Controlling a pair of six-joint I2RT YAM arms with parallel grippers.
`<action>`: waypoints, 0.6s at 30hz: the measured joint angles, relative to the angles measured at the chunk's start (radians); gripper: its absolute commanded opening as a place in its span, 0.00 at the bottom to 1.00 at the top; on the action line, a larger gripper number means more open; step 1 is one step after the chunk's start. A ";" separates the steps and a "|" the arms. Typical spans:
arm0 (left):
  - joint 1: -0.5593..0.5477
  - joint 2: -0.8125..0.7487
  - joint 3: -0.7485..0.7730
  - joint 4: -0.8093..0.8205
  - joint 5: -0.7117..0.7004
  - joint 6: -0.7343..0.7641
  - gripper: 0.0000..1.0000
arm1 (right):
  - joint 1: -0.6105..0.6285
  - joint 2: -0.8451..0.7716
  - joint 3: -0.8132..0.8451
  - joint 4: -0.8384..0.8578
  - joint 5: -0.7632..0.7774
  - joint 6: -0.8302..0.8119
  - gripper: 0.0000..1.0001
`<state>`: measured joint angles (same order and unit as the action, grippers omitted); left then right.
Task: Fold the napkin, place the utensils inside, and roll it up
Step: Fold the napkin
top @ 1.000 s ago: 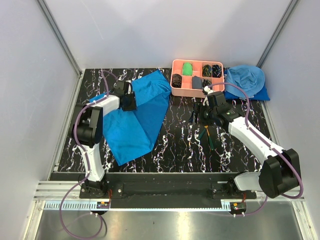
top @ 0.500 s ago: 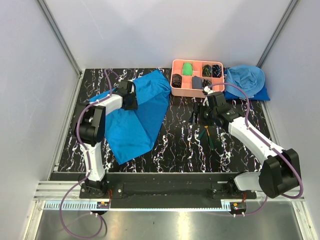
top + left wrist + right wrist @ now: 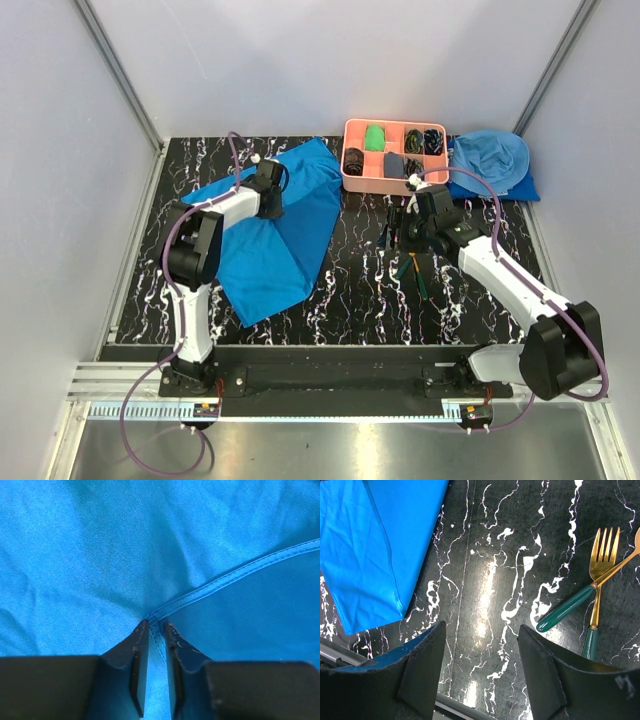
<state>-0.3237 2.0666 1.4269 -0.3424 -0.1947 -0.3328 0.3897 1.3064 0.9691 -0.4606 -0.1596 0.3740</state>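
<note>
The royal-blue napkin (image 3: 270,245) lies partly folded on the left of the black marbled table, with one layer lapped over another. My left gripper (image 3: 268,198) is down on its upper middle. In the left wrist view the jaws stand nearly together on a hemmed edge of the napkin (image 3: 235,575), and the left gripper (image 3: 156,626) pinches that hem. My right gripper (image 3: 414,226) hovers open over bare table right of centre, and the right gripper (image 3: 482,630) holds nothing. The utensils (image 3: 418,270) lie crossed just beside it: a gold fork (image 3: 602,555) and a green spoon handle (image 3: 566,609).
A pink compartment tray (image 3: 346,182) of small items stands at the back, right of centre. A sky-blue heap of cloth (image 3: 490,158) lies at the back right. The table's metal front rail (image 3: 330,352) runs along the near edge.
My left gripper has stayed almost in place on the napkin, and its jaws have narrowed onto the hem. The right arm has not moved.
</note>
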 measured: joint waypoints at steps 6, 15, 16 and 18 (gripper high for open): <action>-0.016 0.007 0.007 0.000 -0.028 0.000 0.01 | 0.000 -0.033 -0.011 0.000 0.000 -0.001 0.69; -0.024 0.009 0.011 0.000 -0.046 0.005 0.00 | 0.000 -0.037 -0.016 0.000 -0.001 -0.001 0.69; -0.024 0.008 0.011 -0.002 -0.047 0.005 0.00 | 0.000 -0.037 -0.016 0.000 -0.001 -0.002 0.69; -0.024 0.000 0.007 -0.008 -0.047 0.005 0.00 | 0.000 -0.037 -0.016 0.000 -0.001 -0.002 0.69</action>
<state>-0.3477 2.0663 1.4338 -0.3508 -0.2413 -0.3283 0.3897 1.2697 0.9531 -0.4610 -0.1604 0.3725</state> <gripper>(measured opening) 0.005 0.689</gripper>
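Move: The flap's hemmed corner, lying on the turned-over napkin, is right at my left fingertips, only about 1 cm below the hand point. From that hand, the napkin's near tip lies roughly 26 cm back and 7 cm left, and the pink tray some 15 cm ahead and 30 cm right. The corner is about 27 cm left of my right hand, 12 cm ahead and 14 cm below. I keep my left hand low over the napkin, practically in place, and close its fingers from about a fifth open to fully shut, pinching the flap's hemmed corner between the tips. The hand drifts less than half a centimetre, and the wrist hardly turns. ##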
